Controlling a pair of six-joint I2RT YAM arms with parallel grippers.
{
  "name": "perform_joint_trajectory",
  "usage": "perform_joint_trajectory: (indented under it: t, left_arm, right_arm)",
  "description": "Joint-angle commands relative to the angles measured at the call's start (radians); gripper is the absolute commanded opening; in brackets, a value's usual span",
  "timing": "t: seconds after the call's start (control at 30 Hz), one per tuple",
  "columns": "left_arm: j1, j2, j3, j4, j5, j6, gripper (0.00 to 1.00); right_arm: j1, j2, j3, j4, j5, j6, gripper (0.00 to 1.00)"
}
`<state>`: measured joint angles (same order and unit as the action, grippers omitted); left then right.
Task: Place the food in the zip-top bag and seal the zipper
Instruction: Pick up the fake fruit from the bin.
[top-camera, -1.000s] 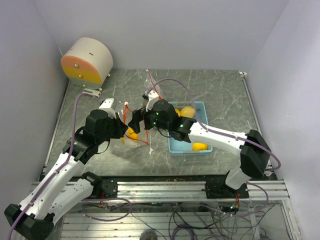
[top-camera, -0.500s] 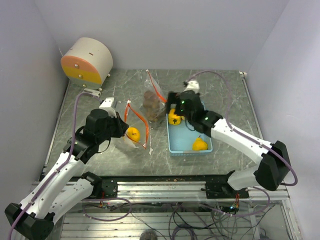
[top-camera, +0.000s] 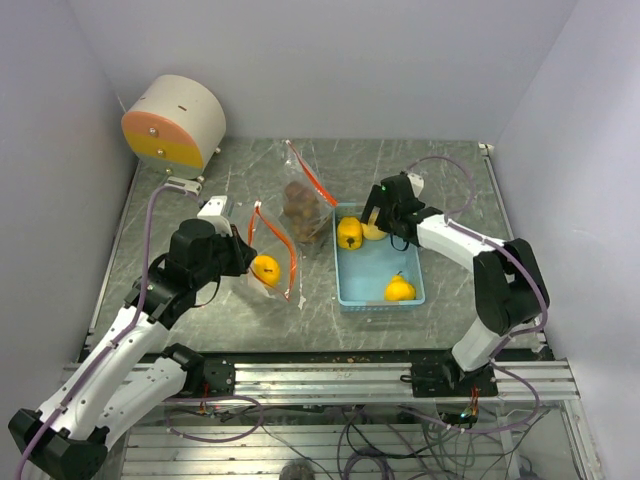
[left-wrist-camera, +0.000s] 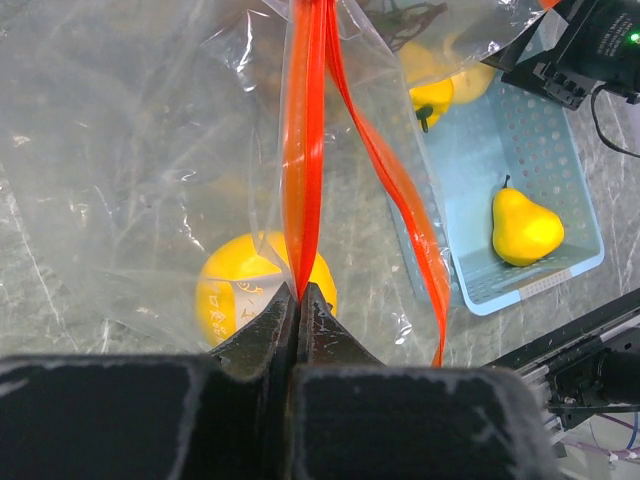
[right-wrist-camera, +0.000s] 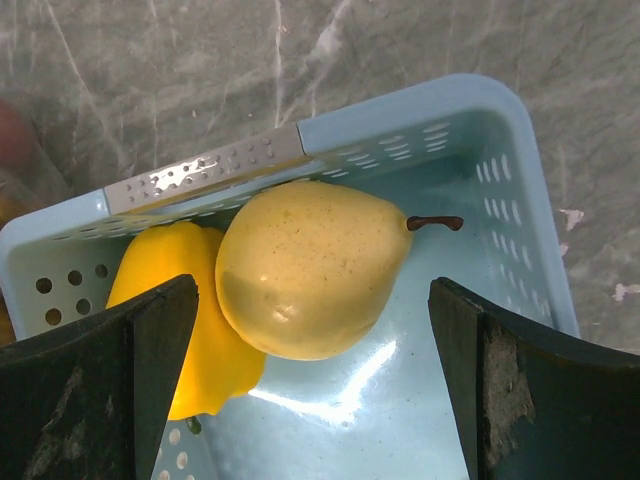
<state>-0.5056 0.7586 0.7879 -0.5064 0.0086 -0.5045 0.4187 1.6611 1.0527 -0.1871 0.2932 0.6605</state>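
A clear zip-top bag (top-camera: 280, 250) with an orange zipper (left-wrist-camera: 305, 150) lies left of centre, a round yellow fruit (top-camera: 265, 268) (left-wrist-camera: 232, 292) inside it. My left gripper (top-camera: 243, 256) (left-wrist-camera: 298, 292) is shut on the zipper strip at the bag's mouth. The light blue tray (top-camera: 372, 272) holds a yellow pepper-shaped fruit (top-camera: 349, 233) (right-wrist-camera: 165, 320), a pale pear (top-camera: 372, 229) (right-wrist-camera: 305, 265) and a yellow pear (top-camera: 399, 289) (left-wrist-camera: 523, 228). My right gripper (top-camera: 378, 216) (right-wrist-camera: 312, 295) hangs open over the pale pear, one finger on each side, not touching it.
A second clear bag (top-camera: 305, 205) with brown lumps lies behind the first, against the tray's left side. A round cream and orange device (top-camera: 172, 122) stands at the back left. White walls close in the table on three sides.
My right arm has swung away from the bag's mouth, across the tray, to the tray's far end. The bag of brown lumps has come into view. The left gripper has held still.
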Motion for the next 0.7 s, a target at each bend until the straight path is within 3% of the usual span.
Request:
perform_joint_trajectory:
  t: [0.0, 0.43, 0.5, 0.6, 0.67]
  left_arm:
    - [0.000, -0.018, 0.015, -0.003, 0.005, 0.022, 0.07]
    - [0.001, -0.003, 0.018, -0.002, 0.004, 0.032, 0.07]
    - [0.000, -0.008, 0.016, -0.003, 0.002, 0.029, 0.07]
    - [0.001, -0.012, 0.014, -0.002, 0.005, 0.022, 0.07]
    - [0.000, -0.014, 0.012, -0.003, 0.005, 0.018, 0.07]
  right_arm:
    - [-0.010, 0.021, -0.008, 0.058, -0.039, 0.054, 1.00]
    - [-0.014, 0.138, -0.032, 0.104, -0.015, 0.069, 0.96]
    - [-0.013, 0.120, -0.045, 0.116, -0.014, 0.071, 0.91]
    - [-0.013, 0.082, -0.084, 0.127, -0.004, 0.059, 0.67]
    - [-0.012, 0.046, -0.095, 0.130, 0.005, 0.045, 0.61]
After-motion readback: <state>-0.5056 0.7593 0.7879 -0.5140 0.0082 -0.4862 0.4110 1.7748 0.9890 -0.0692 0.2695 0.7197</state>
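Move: The pale pear in the bin lies nearly under my open right hand, about 1 cm ahead and some 6 cm below. At that same depth, the yellow pepper sits about 6 cm to my left and level with me, and the bright yellow pear some 14 cm back and 6 cm to the right. From my left hand the pale pear is roughly 16 cm ahead, 27 cm to the right and 18 cm down. I sink my right hand about 5 cm straight down into the bin, with the open fingers straddling the pale pear, then at the bottom close them by nearly a third until both pads come against its sides and pinch it. My left hand stays put, still pinching the open bag's zipper edge. ##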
